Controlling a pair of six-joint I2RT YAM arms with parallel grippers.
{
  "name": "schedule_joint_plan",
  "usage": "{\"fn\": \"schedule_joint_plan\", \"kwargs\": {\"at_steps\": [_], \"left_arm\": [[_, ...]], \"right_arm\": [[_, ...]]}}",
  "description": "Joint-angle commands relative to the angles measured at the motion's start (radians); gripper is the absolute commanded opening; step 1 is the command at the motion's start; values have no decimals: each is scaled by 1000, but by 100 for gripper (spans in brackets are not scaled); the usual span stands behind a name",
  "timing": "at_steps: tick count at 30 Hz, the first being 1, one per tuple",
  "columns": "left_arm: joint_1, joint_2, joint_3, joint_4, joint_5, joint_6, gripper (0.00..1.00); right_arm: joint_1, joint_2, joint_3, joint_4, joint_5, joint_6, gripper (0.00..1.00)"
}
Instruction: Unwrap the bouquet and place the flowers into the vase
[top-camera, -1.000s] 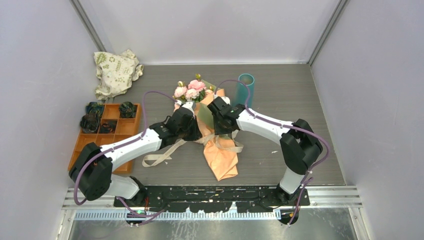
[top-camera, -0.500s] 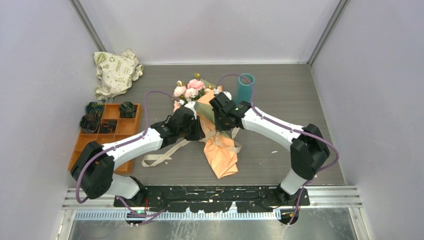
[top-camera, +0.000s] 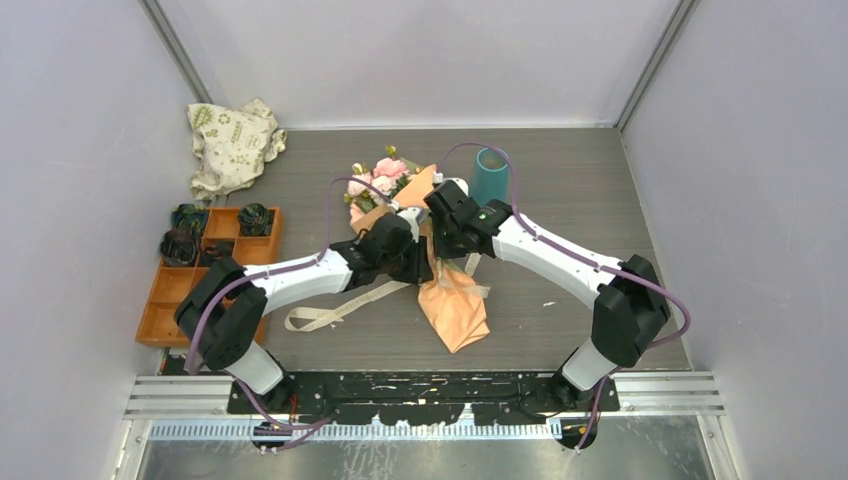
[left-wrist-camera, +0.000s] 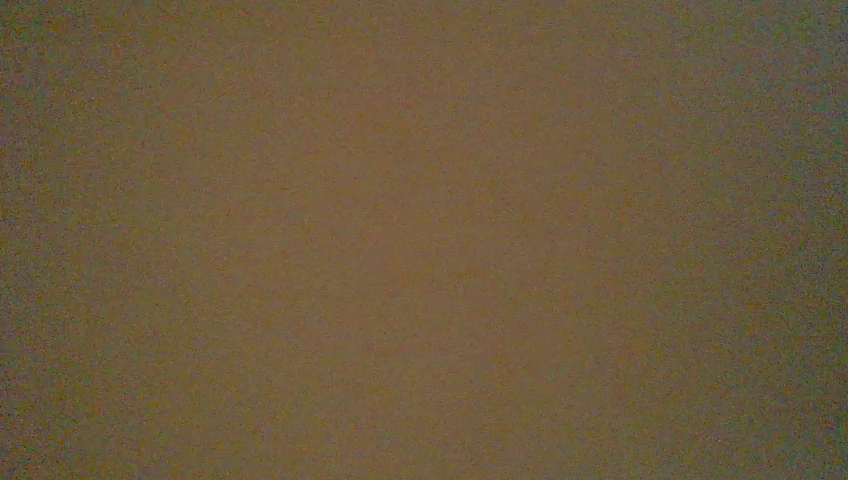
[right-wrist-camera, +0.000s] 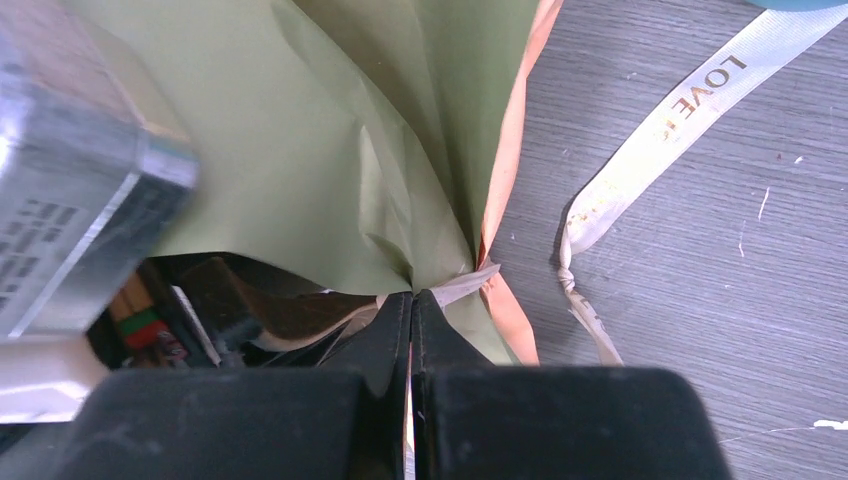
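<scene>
The bouquet (top-camera: 455, 305) lies mid-table, its orange paper cone pointing toward me, pink and peach flowers (top-camera: 385, 178) at the far end. My right gripper (top-camera: 447, 240) is shut on the beige ribbon where the olive-green inner sheet (right-wrist-camera: 300, 150) meets the orange edge (right-wrist-camera: 510, 140); in the right wrist view the right gripper (right-wrist-camera: 412, 300) pinches a sliver of ribbon. My left gripper (top-camera: 420, 262) is pushed in against the paper just left of it. The left wrist view is a plain dull brown. The teal vase (top-camera: 489, 175) stands upright behind the right gripper.
One end of the beige ribbon (top-camera: 330, 312) trails loose on the table left of the cone; a printed length of ribbon (right-wrist-camera: 650, 140) lies right of the paper. An orange compartmented tray (top-camera: 160, 325) sits at the left edge. A white leaf-printed cloth bag (top-camera: 232, 143) lies back left.
My right gripper has shut on the beige ribbon beside the wrapping. The left arm has reached further right against the paper. The cone's tip has shifted slightly right.
</scene>
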Motion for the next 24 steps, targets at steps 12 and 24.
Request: {"fn": "schedule_joint_plan", "kwargs": {"at_steps": [12,24], "left_arm": [[-16,-59,42,-83,-271,-8,0],[75,-310,35,-399,-556,-88,0]], "right_arm": [[-2,-88,2,-3,51,26,1],[-22,-148,-37,-72,178,35,1]]}}
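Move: Just below the left fingers, about 1 cm down and 1 cm right, is the ribboned wrap edge they will shut on. From that hand the flower heads lie some 19 cm ahead and 9 cm left, and the wrap's foot about 11 cm back and 6 cm right. The right hand already pinches the green lining; from it the ribboned edge lies roughly 3 cm back, 3 cm left and 5 cm down, the vase about 13 cm ahead and 10 cm right. Sinking about 1 cm, the left hand closes its part-open fingers on the ribbon and wrap edge, then draws them some 10 cm left, rising about 5 cm and edging forward while turning roughly 25 degrees, mostly counter-clockwise. Late on, the right hand, keeping its pinch on the green lining, pulls about 2.5 cm right and as much up, so the hands part. ##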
